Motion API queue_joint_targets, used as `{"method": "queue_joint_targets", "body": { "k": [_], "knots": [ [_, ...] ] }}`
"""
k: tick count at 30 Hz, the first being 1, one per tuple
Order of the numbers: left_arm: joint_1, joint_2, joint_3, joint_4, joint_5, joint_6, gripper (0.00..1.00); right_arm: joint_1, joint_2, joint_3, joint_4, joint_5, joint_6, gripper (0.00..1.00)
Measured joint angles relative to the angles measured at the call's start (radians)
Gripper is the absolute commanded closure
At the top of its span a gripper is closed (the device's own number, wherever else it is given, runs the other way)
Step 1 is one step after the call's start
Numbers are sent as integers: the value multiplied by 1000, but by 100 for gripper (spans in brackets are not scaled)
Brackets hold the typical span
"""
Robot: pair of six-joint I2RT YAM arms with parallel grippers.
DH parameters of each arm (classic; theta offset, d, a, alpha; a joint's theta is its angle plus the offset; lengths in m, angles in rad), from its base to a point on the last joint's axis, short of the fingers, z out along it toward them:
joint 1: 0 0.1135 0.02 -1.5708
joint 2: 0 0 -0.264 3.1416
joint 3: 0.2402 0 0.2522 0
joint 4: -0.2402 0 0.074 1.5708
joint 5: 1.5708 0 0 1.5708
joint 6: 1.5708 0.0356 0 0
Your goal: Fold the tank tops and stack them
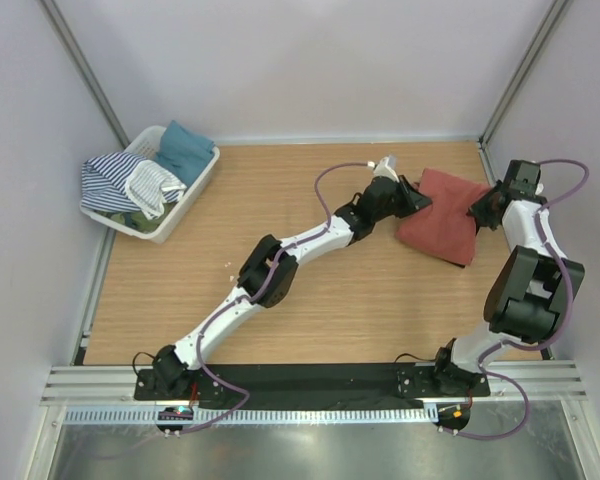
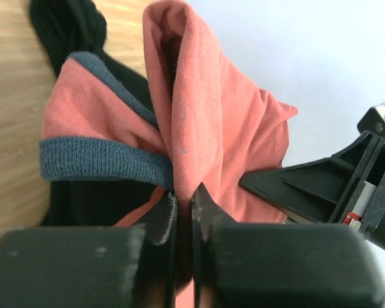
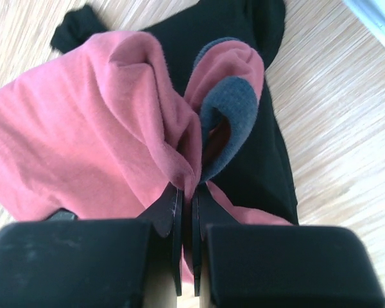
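The rust-red tank top (image 1: 442, 218) lies bunched at the far right of the table, held from both sides. My left gripper (image 1: 417, 198) is shut on a pinched fold of its red cloth (image 2: 212, 122), just beside the navy strap edging (image 2: 96, 159). My right gripper (image 1: 478, 211) is shut on another red fold (image 3: 83, 147) next to a curled navy edge (image 3: 230, 112). The black tank top (image 3: 260, 160) lies flat under the red one, and it shows also in the left wrist view (image 2: 77, 25). The right gripper's dark finger (image 2: 308, 189) appears past the red cloth.
A white plastic basket (image 1: 192, 195) at the far left holds a striped cloth (image 1: 110, 180) and a teal cloth (image 1: 183, 148). The right wall stands close behind the right arm. Bare wood lies between basket and tops.
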Motion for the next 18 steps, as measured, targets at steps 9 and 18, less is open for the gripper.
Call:
{"method": "queue_joint_targets", "body": {
  "k": [9, 18],
  "knots": [
    [2, 47, 35, 85, -112, 78, 9, -42, 116, 14, 95, 1, 61, 53],
    [45, -206, -216, 57, -126, 206, 3, -50, 201, 85, 83, 48, 81, 22]
  ]
}}
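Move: Both hands hold the salmon tank top by its outer edges. Below it, the middle of the black stack lies about 5 cm right and 2 cm back of the left hand, some 7 cm down. From the right hand the stack is about 9 cm left, level ahead, 6 cm down. The salmon tank top's middle is about 4 cm right and 3 cm back of the left hand, slightly below; a black strap pokes out some 8 cm ahead of that hand and 1 cm right. Both grippers let go of the salmon tank top. The left carries its edge some 2 cm forward, opening nearly full, then lifts away up and left about 5 cm each, the wrist tipping up roughly 10 degrees. The right lowers its edge about 4 cm towards the table while going right and forward, and opens more gradually, staying low around the cloth. ##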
